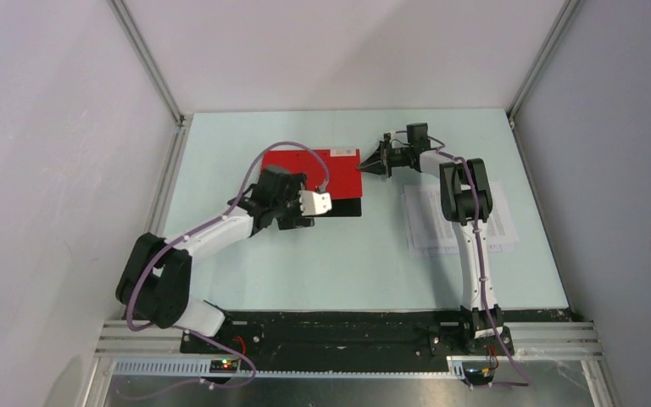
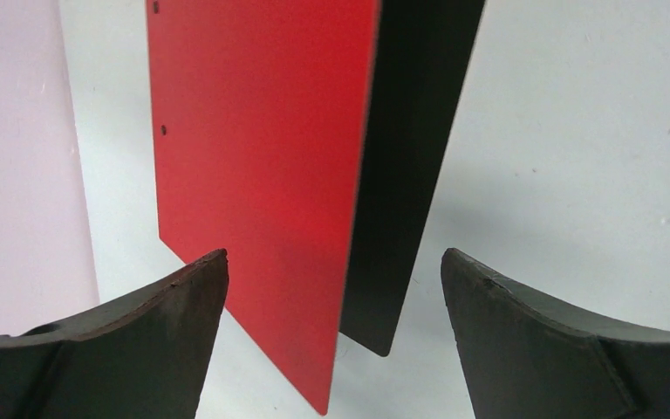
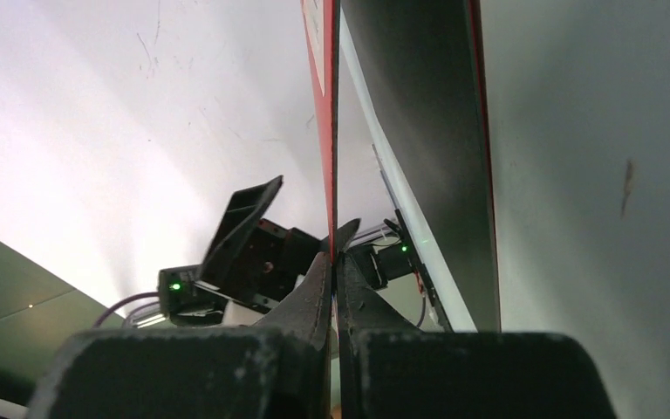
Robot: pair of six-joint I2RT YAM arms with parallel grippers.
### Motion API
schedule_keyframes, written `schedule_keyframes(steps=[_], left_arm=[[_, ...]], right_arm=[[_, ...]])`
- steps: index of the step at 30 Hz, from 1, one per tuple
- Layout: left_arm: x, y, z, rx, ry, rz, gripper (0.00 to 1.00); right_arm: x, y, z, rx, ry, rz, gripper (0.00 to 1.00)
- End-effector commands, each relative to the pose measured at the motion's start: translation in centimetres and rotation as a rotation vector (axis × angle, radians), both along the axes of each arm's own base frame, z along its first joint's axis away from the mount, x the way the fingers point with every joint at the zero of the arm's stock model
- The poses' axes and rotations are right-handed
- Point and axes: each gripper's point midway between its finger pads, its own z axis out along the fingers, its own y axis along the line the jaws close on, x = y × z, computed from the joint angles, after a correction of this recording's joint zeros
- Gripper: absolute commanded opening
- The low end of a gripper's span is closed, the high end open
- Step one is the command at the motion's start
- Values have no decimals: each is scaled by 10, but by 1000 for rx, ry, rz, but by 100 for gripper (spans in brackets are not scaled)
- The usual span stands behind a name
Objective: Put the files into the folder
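The red folder (image 1: 301, 168) lies at the back middle of the table, and its black inside (image 1: 345, 206) shows along the near edge. My right gripper (image 1: 363, 167) is shut on the right edge of the red cover (image 3: 322, 105) and holds it raised off the black lower panel (image 3: 419, 131). My left gripper (image 1: 322, 203) hovers open at the folder's near edge. In the left wrist view, the lifted red cover (image 2: 262, 157) and the black panel (image 2: 410, 157) stand between the spread fingers of the left gripper (image 2: 333, 262). The files (image 1: 434, 222), white printed sheets, lie on the table at the right, partly under the right arm.
Pale walls with aluminium frame posts (image 1: 148, 64) close in the table on three sides. The arm bases stand on a black rail (image 1: 339, 335) along the near edge. The left arm's wrist (image 3: 244, 253) shows just beyond the right gripper's fingertips.
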Motion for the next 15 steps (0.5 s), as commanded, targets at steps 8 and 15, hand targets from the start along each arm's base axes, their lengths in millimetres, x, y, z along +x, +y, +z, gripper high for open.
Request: schedule_keyframes(steps=[8,15], left_arm=[[67,0,36,99,-411,41,49],[84,-9,57,69,-455,47,3]], right_arm=[[-11,-3,29,-11,52,-5,0],[4,-21,53,-49,-229,-24,43]])
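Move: Just ahead of the open left hand lies the red cover's near edge, its middle about 2 cm forward, 3 cm right and 3 cm down. The folder's black inner leaf is centred some 5 cm ahead, 5 cm right and 9 cm below that hand. From the right hand, which still pinches the cover's right edge, that near edge lies 11 cm back and 14 cm left, roughly level, and the files 15 cm back, 28 cm right and 6 cm below. Dipping about 2 cm, the left hand then sweeps about 6 cm forward and climbs back up, tipping its fingers up some 20 degrees as they close from wide open to pinch the red cover by its near edge. The right hand stays almost in place at the cover's right side and, late on, opens its fingers about a third, giving up its pinch. ##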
